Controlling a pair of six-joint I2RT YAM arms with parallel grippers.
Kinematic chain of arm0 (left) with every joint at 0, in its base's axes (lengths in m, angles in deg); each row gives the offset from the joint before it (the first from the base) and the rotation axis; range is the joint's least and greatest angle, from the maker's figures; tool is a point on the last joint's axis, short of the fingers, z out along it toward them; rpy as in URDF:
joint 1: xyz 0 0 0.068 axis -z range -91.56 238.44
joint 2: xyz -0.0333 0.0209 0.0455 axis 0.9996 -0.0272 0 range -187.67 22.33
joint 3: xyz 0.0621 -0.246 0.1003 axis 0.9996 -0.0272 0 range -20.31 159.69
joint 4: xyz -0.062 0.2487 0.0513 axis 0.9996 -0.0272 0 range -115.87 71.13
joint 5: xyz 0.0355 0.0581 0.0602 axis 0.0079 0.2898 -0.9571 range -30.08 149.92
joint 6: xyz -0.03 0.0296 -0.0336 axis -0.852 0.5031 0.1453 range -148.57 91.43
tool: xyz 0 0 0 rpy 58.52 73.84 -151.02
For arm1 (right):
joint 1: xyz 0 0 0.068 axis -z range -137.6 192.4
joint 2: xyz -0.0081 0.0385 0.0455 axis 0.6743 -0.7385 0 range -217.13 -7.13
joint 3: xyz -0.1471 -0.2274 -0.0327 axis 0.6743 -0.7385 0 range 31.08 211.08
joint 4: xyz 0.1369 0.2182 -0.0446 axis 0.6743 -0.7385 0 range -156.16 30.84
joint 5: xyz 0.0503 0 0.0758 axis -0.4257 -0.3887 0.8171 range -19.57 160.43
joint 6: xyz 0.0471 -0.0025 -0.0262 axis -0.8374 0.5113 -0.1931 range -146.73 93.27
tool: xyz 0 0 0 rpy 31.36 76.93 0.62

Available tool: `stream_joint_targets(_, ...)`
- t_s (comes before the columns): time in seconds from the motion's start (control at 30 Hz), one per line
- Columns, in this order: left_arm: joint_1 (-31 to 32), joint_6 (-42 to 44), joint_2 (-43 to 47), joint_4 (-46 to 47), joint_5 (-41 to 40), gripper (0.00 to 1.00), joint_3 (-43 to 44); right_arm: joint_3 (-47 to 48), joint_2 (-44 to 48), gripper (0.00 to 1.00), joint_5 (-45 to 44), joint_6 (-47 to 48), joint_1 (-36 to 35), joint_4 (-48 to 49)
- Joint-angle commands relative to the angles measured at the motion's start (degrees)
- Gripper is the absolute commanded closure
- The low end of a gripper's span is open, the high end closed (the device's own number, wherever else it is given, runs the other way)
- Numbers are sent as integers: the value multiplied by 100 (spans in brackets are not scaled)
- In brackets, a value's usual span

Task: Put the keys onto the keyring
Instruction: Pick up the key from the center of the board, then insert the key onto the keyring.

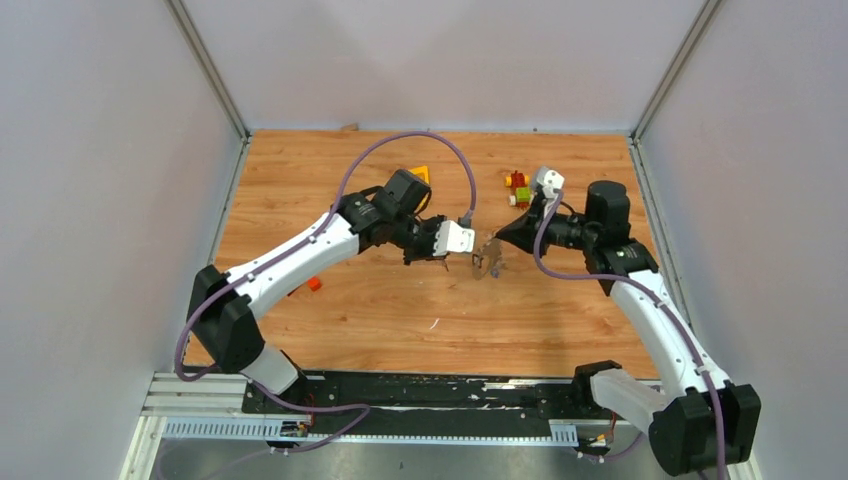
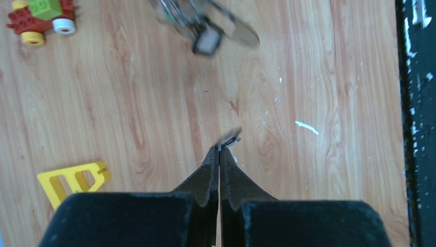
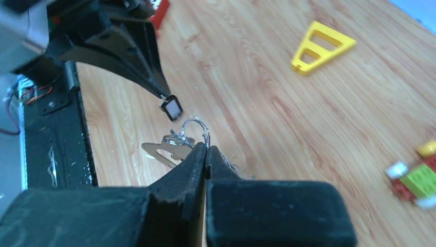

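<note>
In the right wrist view my right gripper (image 3: 206, 147) is shut on a thin wire ring (image 3: 196, 129) of the keyring bundle. The flat silver keyring loop (image 3: 158, 151) hangs beside that ring, just above the wood. A small black-tagged key (image 3: 171, 108) shows beyond the ring, right under my left gripper's fingertips (image 3: 162, 92). In the left wrist view my left gripper (image 2: 220, 147) is shut, and a thin metal key tip (image 2: 231, 138) pokes out between its tips. The bundle with the black tag (image 2: 208, 41) is blurred at the top of that view. From above, the keyring (image 1: 487, 262) hangs between both grippers.
A yellow triangle frame (image 1: 421, 174) lies behind the left arm. A red-green-yellow toy block figure (image 1: 518, 187) sits at the back, near the right wrist. A small orange block (image 1: 313, 284) lies beside the left arm. The black rail (image 1: 450, 390) runs along the near edge.
</note>
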Motion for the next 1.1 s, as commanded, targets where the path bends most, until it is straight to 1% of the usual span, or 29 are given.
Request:
stream_joint_targets(0.0, -79, -978, 612, 274, 75, 100, -67, 461, -209, 100, 354, 729, -499, 414)
stream_joint_targets(0.2, -155, -1467, 1090, 347, -105, 100, 14, 532, -488, 100, 511, 1335, -1048, 393)
stream_joint_targets(0.37, -157, -1496, 1228, 167, -574, 100, 117, 454, -555, 100, 311, 1962, -1452, 100)
stream_joint_targets(0.43, -158, -1507, 1209, 98, -597, 100, 168, 350, -515, 100, 246, 2116, -1584, 131)
stream_joint_targets(0.67, -158, -1536, 1159, 472, 73, 100, -29, 54, -382, 100, 136, 2278, -1969, 330)
stream_joint_targets(0.83, -151, -1465, 1071, 500, 557, 100, -123, -99, -331, 100, -35, 2292, -2113, 499)
stream_joint_targets(1.07, -112, -1554, 987, 664, 815, 100, -367, -127, -376, 100, -433, 2081, -2194, 717)
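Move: The keyring pinched in the right fingers stands some 10 cm to the right of the left hand, about 3 cm ahead and 6 cm above. From the right hand, the key held in the left fingers is about 10 cm left, 3 cm back and 7 cm below, with the ring's other keys hanging roughly 5 cm under the right hand, 2 cm back and 1 cm left. On the table, the yellow triangle lies about 24 cm ahead, 5 cm left and 15 cm below the left hand. Raise the left gripper about 6 cm, keeping the key pinched, tip its fingers up a little towards level and ease it slightly back at the end. Meanwhile sweep the right gripper left and back, sinking a few centimetres, towards that key, turning it counter-clockwise some 25 degrees and keeping the ring shut in its fingers. ##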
